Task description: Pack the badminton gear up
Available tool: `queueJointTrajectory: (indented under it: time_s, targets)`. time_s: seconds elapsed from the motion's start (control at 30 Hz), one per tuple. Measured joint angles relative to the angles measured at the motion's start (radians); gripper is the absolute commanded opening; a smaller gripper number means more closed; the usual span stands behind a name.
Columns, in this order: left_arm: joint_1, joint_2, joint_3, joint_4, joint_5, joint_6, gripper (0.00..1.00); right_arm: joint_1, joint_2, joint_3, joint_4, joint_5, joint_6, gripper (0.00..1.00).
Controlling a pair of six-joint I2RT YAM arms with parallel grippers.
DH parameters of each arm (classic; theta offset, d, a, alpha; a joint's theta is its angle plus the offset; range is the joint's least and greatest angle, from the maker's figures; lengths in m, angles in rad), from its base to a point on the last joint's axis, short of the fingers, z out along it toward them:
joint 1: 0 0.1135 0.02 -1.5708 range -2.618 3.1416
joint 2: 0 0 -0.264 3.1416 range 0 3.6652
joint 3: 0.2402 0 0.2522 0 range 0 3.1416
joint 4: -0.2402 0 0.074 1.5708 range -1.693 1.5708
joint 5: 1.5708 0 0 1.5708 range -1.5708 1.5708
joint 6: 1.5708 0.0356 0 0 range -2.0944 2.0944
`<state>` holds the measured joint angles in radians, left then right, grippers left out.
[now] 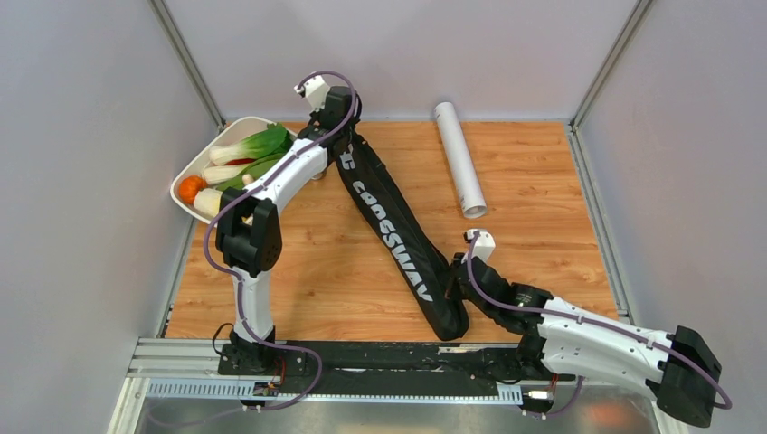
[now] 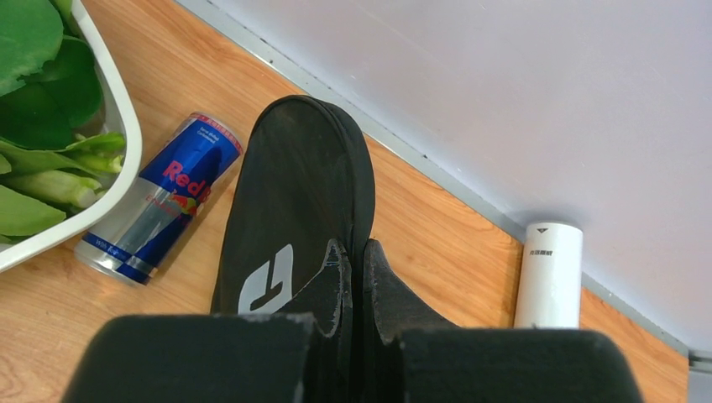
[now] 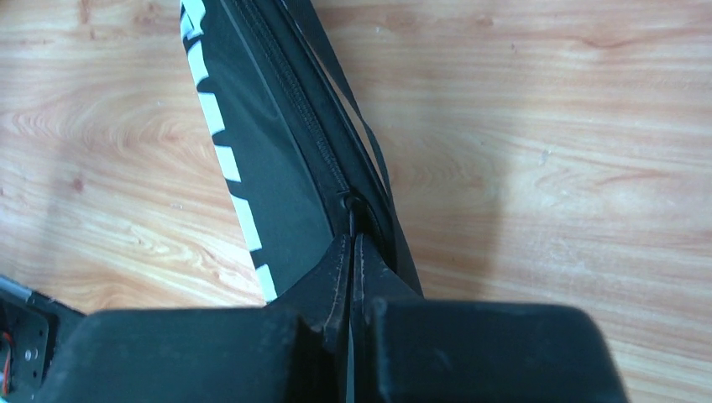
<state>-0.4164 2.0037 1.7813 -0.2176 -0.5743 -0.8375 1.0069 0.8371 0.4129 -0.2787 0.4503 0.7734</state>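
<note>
The black CROSSWAY racket bag (image 1: 389,226) lies slantwise on the wooden table, from the far left down to the near middle. My left gripper (image 1: 336,137) is at the bag's far rounded end. In the left wrist view that gripper (image 2: 357,252) is shut on the edge of the bag (image 2: 294,185). My right gripper (image 1: 459,271) is at the bag's near end. In the right wrist view it (image 3: 353,242) is shut right at the zip slider (image 3: 353,201) of the bag (image 3: 269,151), the pull hidden between the fingertips. The white tube (image 1: 459,158) lies apart at the far right.
A white tray (image 1: 185,176) of vegetables sits at the far left corner. A blue-silver drink can (image 2: 159,197) lies between the tray's rim (image 2: 117,109) and the bag. The tube's end (image 2: 550,273) is close to the back wall. Grey walls enclose the table.
</note>
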Motion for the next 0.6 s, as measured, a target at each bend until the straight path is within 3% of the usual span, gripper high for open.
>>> queueJointTrajectory:
  time_s: [0.37, 0.6]
  targets:
    - [0.014, 0.042, 0.079, -0.018, -0.023, -0.012, 0.0, 0.006, -0.235, -0.074, -0.179, -0.164, 0.125, 0.0]
    - [0.026, 0.068, 0.113, -0.016, -0.048, -0.028, 0.0, 0.009, -0.364, -0.098, -0.277, -0.189, 0.208, 0.0]
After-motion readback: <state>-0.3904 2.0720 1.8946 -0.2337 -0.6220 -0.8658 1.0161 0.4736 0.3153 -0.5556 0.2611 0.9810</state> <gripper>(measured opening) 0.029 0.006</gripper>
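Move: The right hand already pinches the zip pull on the racket bag; the bag's near end, where the zip runs to, lies about 8 cm back from it, hardly to either side and some 5 cm lower. The white tube lies about 44 cm ahead of that hand and 4 cm to its right. The left hand grips the bag near its raised far end; from it the near end is some 46 cm back, 25 cm right and 20 cm lower, the drink can 6 cm ahead and 7 cm left. Back towards the base the right hand draws the zip pull along the bag's seam to the near end, about 6 cm, edging right and slightly down as the wrist tilts some 15 degrees, fingers still shut on the pull. The left hand keeps its pinch on the far end and, after a brief hold, carries it some 3 cm forward and left, rising slightly, against the right hand's pull. ##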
